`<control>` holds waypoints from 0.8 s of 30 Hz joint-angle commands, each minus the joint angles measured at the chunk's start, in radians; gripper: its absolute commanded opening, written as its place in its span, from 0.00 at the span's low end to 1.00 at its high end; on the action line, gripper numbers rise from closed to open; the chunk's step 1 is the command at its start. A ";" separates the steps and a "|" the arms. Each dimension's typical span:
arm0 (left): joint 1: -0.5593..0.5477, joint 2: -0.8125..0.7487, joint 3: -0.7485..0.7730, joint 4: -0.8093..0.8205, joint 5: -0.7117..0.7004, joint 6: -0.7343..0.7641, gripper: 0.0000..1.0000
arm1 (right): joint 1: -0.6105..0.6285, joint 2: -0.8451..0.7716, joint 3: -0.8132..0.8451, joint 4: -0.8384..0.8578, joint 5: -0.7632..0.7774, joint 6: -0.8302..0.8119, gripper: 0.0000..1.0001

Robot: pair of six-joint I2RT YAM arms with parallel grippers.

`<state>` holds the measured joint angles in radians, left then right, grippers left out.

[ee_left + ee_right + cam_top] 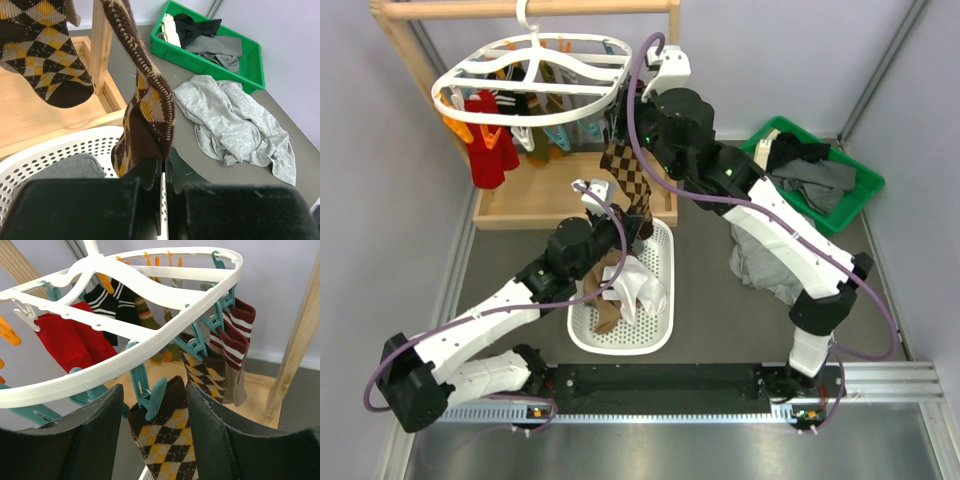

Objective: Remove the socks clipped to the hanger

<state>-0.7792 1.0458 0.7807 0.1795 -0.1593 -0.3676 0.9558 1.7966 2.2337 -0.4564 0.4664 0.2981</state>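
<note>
The white oval hanger (pixel 530 75) (pixel 90 375) hangs from the wooden rail, with several socks clipped under it. A red one (pixel 65 342), a black one with white stripes (pixel 112 297) and a maroon-striped one (pixel 235 335) show in the right wrist view. My right gripper (pixel 155 410) (pixel 620 125) is open. Its fingers stand either side of the cuff of a brown-tan argyle sock (pixel 170 440) and the teal clip (pixel 152 392) biting it. My left gripper (pixel 164 162) (pixel 628 222) is shut on the foot end of an argyle sock (pixel 147 120), which runs taut upward. A second argyle sock (pixel 45 50) hangs beside it.
A white perforated basket (pixel 660 250) (pixel 65 147) holding loose socks sits under the left gripper. A wooden stand base (pixel 520 210) lies below the hanger. A grey garment (pixel 765 265) (pixel 230 120) is heaped on the table to the right, and a green bin (pixel 860 190) (pixel 200 62) of dark clothes stands behind it.
</note>
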 commanded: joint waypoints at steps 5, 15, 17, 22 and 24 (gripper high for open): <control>-0.011 -0.009 0.043 0.060 -0.006 -0.011 0.00 | 0.018 0.003 0.064 0.007 -0.031 -0.011 0.56; -0.008 -0.076 0.035 0.017 0.098 -0.135 0.00 | -0.003 -0.386 -0.418 0.105 -0.387 -0.039 0.73; -0.008 -0.090 0.038 -0.014 0.115 -0.154 0.00 | -0.025 -0.452 -0.517 0.157 -0.446 -0.048 0.74; -0.006 -0.113 0.068 -0.064 0.135 -0.201 0.00 | -0.037 -0.650 -0.856 0.274 -0.587 -0.148 0.78; -0.006 -0.112 0.086 -0.081 0.133 -0.212 0.00 | -0.040 -0.689 -0.969 0.330 -0.632 -0.197 0.80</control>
<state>-0.7853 0.9558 0.7986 0.1215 -0.0521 -0.5316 0.9253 1.1675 1.4307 -0.2710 -0.0147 0.2081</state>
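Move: The clip on the brown argyle sock stands just beyond the right fingertips, about 2 cm ahead and 2 cm to the left, at their height. From that hand a second argyle sock hangs roughly 8 cm ahead, straight on and some 4 cm lower, with a striped maroon sock about 12 cm ahead, 3 cm to the right and 3 cm lower. From the left hand, which already pinches the lower part of the clipped sock, the clip lies some 10 cm ahead, 2 cm left and 20 cm up. The right hand backs out from around the clip under the hanger's rim, slowly at first and then fast, about 13 cm back, drifting to the right and somewhat down, while it swings some 25 degrees counter-clockwise and its half-open fingers spread wider. The left hand keeps its pinch on the sock's lower part and in the later half draws it back and up a few centimetres, rolling a little so that its left side dips. ##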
